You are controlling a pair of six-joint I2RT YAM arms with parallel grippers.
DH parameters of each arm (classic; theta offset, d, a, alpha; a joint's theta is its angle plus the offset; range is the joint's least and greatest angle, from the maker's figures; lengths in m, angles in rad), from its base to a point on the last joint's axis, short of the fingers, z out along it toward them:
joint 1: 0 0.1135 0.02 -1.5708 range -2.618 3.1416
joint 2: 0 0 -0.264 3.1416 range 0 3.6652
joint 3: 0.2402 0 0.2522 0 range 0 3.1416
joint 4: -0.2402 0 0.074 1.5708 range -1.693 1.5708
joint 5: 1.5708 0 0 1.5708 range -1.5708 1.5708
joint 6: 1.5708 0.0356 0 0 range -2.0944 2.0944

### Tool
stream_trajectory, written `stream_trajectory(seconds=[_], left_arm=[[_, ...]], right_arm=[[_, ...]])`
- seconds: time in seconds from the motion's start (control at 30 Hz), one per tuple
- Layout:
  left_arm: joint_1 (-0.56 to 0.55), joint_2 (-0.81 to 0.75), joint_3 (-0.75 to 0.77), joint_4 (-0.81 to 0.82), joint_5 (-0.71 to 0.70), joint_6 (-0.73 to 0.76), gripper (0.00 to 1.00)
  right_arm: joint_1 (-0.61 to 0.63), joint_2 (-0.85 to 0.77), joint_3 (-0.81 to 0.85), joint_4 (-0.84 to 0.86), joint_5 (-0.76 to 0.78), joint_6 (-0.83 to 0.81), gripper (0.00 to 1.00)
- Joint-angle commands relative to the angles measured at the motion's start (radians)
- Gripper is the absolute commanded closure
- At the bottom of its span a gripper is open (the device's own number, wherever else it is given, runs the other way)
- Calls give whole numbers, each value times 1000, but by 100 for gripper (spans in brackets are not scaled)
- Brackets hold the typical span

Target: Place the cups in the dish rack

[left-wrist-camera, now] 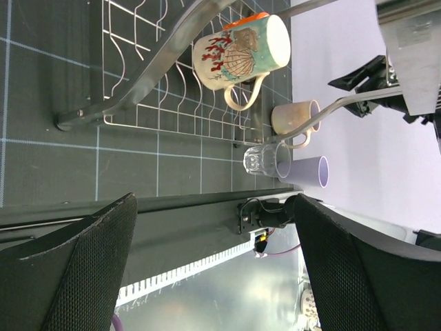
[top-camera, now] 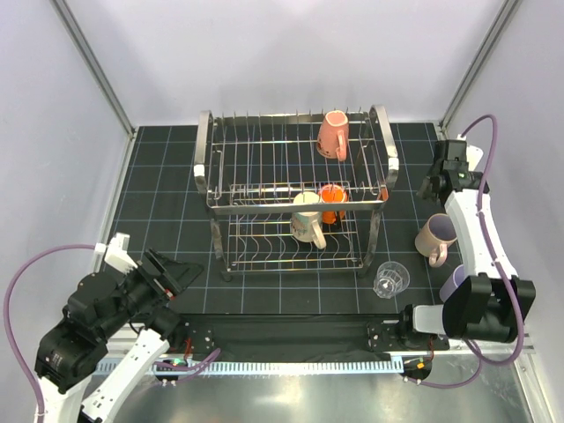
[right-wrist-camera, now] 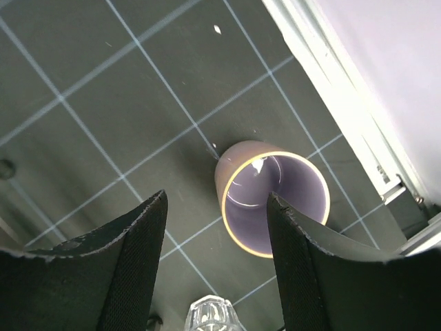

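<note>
The dish rack (top-camera: 264, 189) stands mid-mat. A salmon-pink mug (top-camera: 333, 134) lies on its top tier. A cream printed mug (top-camera: 307, 218) and a small orange cup (top-camera: 332, 203) are on the lower tier. On the mat to the right are a beige-pink mug (top-camera: 435, 238), a clear glass tumbler (top-camera: 390, 279) and a lavender tumbler (top-camera: 452, 284). My right gripper (right-wrist-camera: 217, 262) hovers open above the upright beige-pink mug, and its right finger (right-wrist-camera: 310, 269) overlaps the rim. My left gripper (top-camera: 172, 273) is open and empty at the near left.
The mat's white right edge (right-wrist-camera: 344, 103) runs close beside the lavender tumbler. The glass tumbler (right-wrist-camera: 210, 314) shows at the bottom edge of the right wrist view. In the left wrist view the rack leg (left-wrist-camera: 165, 76), the cream mug (left-wrist-camera: 241, 55) and the beige mug (left-wrist-camera: 293, 117) lie ahead.
</note>
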Motion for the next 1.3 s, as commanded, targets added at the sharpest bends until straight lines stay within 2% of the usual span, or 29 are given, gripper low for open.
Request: stream_trajectory(seconds=[0.0, 0.37, 0.4, 0.63, 0.67, 0.7, 0.9, 1.17, 1.27], left_arm=[[-1, -14, -15, 23, 21, 1, 9], [-1, -2, -9, 24, 40, 15, 9], [-1, -8, -7, 17, 29, 18, 9], [-1, -23, -6, 0, 17, 15, 9], [-1, -22, -6, -2, 17, 17, 9], [-3, -23, -4, -5, 17, 17, 9], [-1, -20, 3, -5, 14, 17, 9], [-1, -22, 10, -11, 15, 15, 9], [-1, -20, 25, -23, 7, 17, 9]], right_arm=[[-21, 22, -25, 46, 14, 26, 39], [-38, 188, -93, 175, -36, 48, 40], [-38, 212, -96, 180, -36, 49, 44], [-38, 274, -110, 208, -43, 61, 57], [-39, 274, -115, 208, -46, 63, 58], [-39, 272, -119, 212, -44, 61, 66], [-39, 223, -150, 204, -36, 60, 94], [-38, 119, -174, 197, -7, 45, 96], [-39, 30, -159, 192, -18, 43, 96]])
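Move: The brown cup stands with its middle about 15 cm below the open right hand, some 3 cm back and 4 cm to the right. From that hand, the glass is roughly 13 cm back and 6 cm to the left, and the purple cup is about 15 cm back and 9 cm to the right, both low on the table. From the idle left hand, the brown cup lies about 20 cm ahead, 53 cm to the right and 22 cm below. The brown cup's left wall ends up pinched at the rim, one right finger inside the cup and the other outside. To get there the right hand sinks about 11 cm almost straight down, its fingers tipping some 10 degrees steeper, and closes from half-open in the lower part of the descent. Then, keeping the pinch, it eases about 1 cm back and starts upward by about 1 cm. ##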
